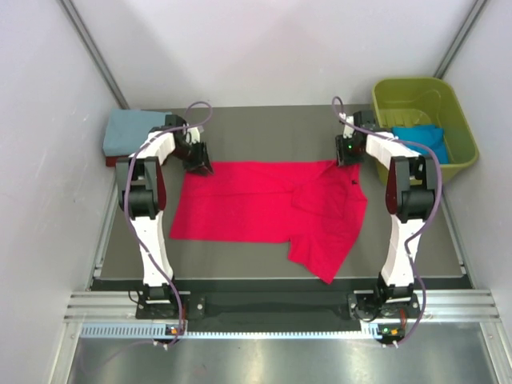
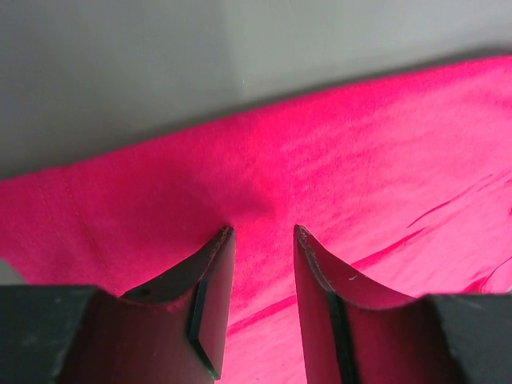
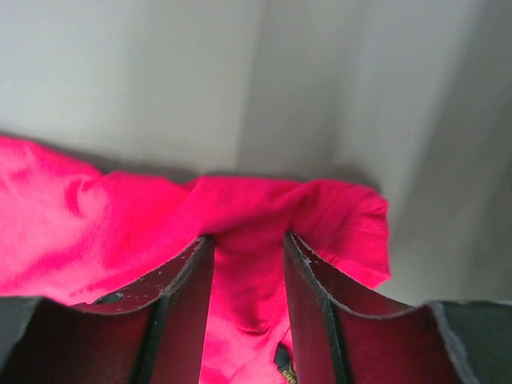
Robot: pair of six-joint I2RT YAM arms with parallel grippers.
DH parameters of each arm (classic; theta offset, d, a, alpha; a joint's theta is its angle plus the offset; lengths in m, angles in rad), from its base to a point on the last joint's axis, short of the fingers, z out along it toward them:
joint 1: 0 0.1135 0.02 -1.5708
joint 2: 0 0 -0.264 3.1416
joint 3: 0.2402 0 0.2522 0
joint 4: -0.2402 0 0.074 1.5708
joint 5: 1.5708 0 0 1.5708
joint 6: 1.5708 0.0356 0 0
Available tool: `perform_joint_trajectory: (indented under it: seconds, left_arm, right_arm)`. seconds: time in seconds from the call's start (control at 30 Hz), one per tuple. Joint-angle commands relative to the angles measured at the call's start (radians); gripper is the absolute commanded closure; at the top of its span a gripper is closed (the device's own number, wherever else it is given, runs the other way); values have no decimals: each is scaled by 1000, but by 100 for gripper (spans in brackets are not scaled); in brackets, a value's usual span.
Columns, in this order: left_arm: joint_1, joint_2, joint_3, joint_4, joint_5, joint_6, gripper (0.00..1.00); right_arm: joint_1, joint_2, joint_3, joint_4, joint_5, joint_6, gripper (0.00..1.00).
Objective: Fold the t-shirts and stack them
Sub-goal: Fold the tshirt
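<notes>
The bright red t-shirt (image 1: 256, 210) lies spread across the middle of the table, its right part folded over and rumpled. My left gripper (image 1: 199, 166) sits on its far left corner. In the left wrist view this gripper (image 2: 262, 230) is open, with both tips resting on the flat red cloth (image 2: 368, 144). My right gripper (image 1: 346, 154) is at the shirt's far right corner. In the right wrist view it (image 3: 248, 237) is open too, and a raised fold of red cloth (image 3: 250, 272) lies between its fingers. A folded blue-grey t-shirt (image 1: 132, 130) lies on a dark red one (image 1: 111, 161) at the back left.
An olive-green tub (image 1: 448, 108) stands at the back right with a bright blue t-shirt (image 1: 418, 138) inside. White walls close in the table on both sides and behind. The shirt's lower right flap (image 1: 320, 256) reaches close to the table's near edge.
</notes>
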Motion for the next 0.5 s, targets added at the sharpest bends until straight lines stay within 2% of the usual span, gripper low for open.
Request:
perform_joint_trajectory:
  seconds: [0.0,0.3,0.47]
  left_arm:
    - [3,53,29,24,-60,0,59]
    - [3,130,119,33,-122,-22,58]
    - [3,177,187,41,-169,-28,57]
  right_arm:
    - [-31,29,77,13,43,27,59]
    - [-63,181,314,-12,27,31,58]
    - [-62,239,380,-6,9,47,58]
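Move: Both grippers are down on the red t-shirt with fingers part-open. The right one stands just inside its far right corner, which lies about 4 cm right and 1 cm ahead; the green bin's middle is some 24 cm right and 12 cm ahead. From the left gripper the shirt's far left corner lies about 7 cm left and 3 cm ahead, and the folded stack about 20 cm left and 12 cm ahead. Keep both grippers low, fingertips on the cloth and part-open, and push forward to pull the t-shirt's far edge away from the bases. Let the right gripper lead, dragging its corner about 7 cm forward and slightly right, towards the bin; bring the left forward only about 3.5 cm, sliding partly over the cloth towards the edge. Don't lift or close the fingers. ##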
